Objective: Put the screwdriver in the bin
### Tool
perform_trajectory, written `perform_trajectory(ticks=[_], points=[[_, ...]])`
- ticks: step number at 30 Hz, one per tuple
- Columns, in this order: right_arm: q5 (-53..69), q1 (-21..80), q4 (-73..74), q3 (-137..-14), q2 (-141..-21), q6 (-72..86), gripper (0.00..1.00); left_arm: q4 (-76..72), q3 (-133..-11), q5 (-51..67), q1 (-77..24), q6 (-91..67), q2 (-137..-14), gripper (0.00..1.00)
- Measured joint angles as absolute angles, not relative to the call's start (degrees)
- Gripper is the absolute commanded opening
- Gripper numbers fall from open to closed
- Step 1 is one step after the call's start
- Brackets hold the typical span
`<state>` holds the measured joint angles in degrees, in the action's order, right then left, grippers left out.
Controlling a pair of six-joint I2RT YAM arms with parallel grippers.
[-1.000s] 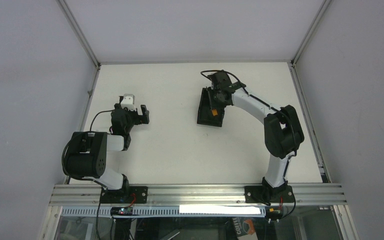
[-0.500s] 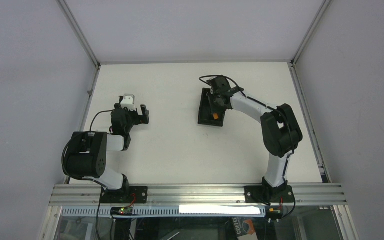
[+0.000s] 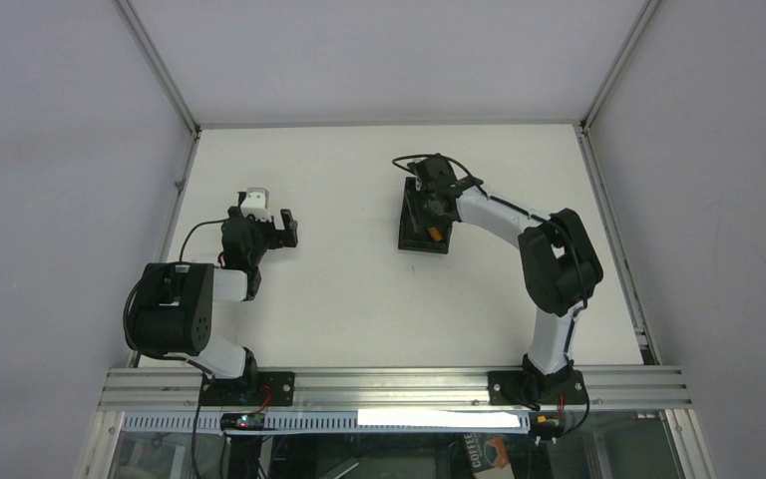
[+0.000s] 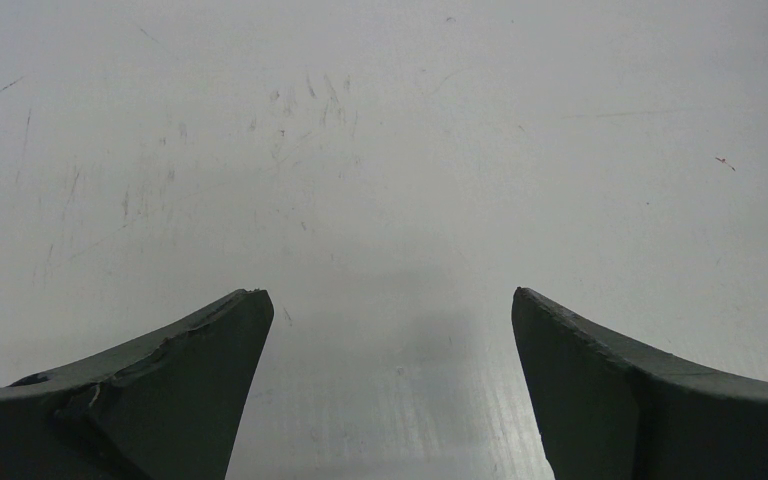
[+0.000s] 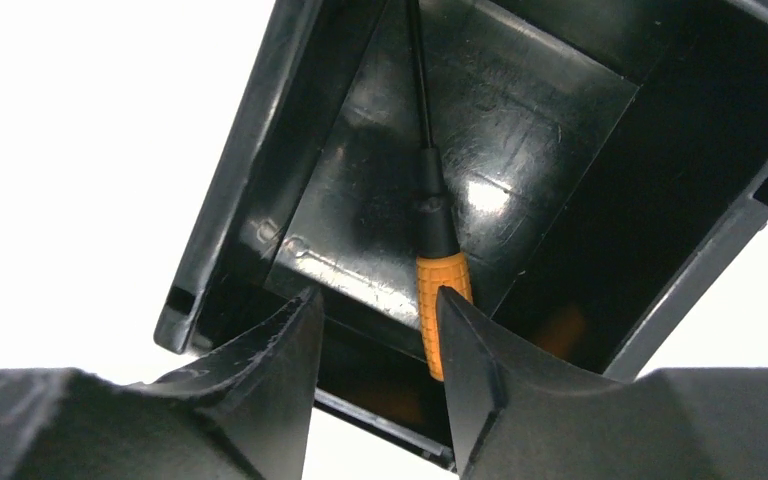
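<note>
The black bin (image 3: 409, 238) sits on the white table at centre right. The screwdriver (image 5: 441, 292), with an orange handle and thin dark shaft, lies inside the bin (image 5: 530, 120), its handle leaning up at the near wall; its orange end also shows in the top view (image 3: 437, 235). My right gripper (image 5: 375, 297) hovers over the bin (image 3: 429, 200) with its jaws parted. The handle lies against the inner edge of the right finger, not clamped between the two. My left gripper (image 4: 390, 295) is open and empty over bare table at the left (image 3: 290, 228).
The white table (image 3: 339, 289) is walled by grey panels on the left, back and right. An aluminium rail (image 3: 389, 384) carrying both arm bases runs along the near edge.
The right gripper has shifted slightly left and toward the near edge over the bin and its jaws have parted, leaving the screwdriver lying in the bin. The left arm has not moved.
</note>
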<state>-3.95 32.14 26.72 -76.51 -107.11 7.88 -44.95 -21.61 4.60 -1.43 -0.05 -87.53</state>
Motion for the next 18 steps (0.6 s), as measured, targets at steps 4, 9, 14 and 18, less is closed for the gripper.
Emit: perform_trajectory(ticks=[4, 9, 14, 18], points=[[-4.73, 32.84, 28.99, -78.19, -105.84, 8.56, 0.72, -44.95, -21.61, 4.6, -1.43, -0.05, -87.53, 0.99], [-8.21, 33.08, 32.03, -82.61, -100.71, 11.05, 0.99, -44.95, -21.61, 4.58, -1.43, -0.05, -87.53, 0.99], [-11.97, 30.13, 37.21, -85.69, -94.13, 13.72, 0.99, -44.95, -21.58, 4.6, -1.43, -0.05, -87.53, 0.99], [-12.08, 21.37, 39.83, -84.53, -90.41, 14.48, 0.99, -44.95, -21.61, 4.6, -1.43, -0.05, -87.53, 0.99]])
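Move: The screwdriver already lies loose in the bin under the half-open right fingers, its middle about 3 cm ahead of the right hand, 2 cm to its left and 4 cm below. The bin's middle is roughly 2 cm ahead, 1 cm left and 3 cm down. From the idle left hand the screwdriver lies some 37 cm to the right, about 2 cm farther out and 3 cm lower. The right hand rises about 15 cm from the bin, opening wide, then swings some 10 cm right, turning clockwise. ##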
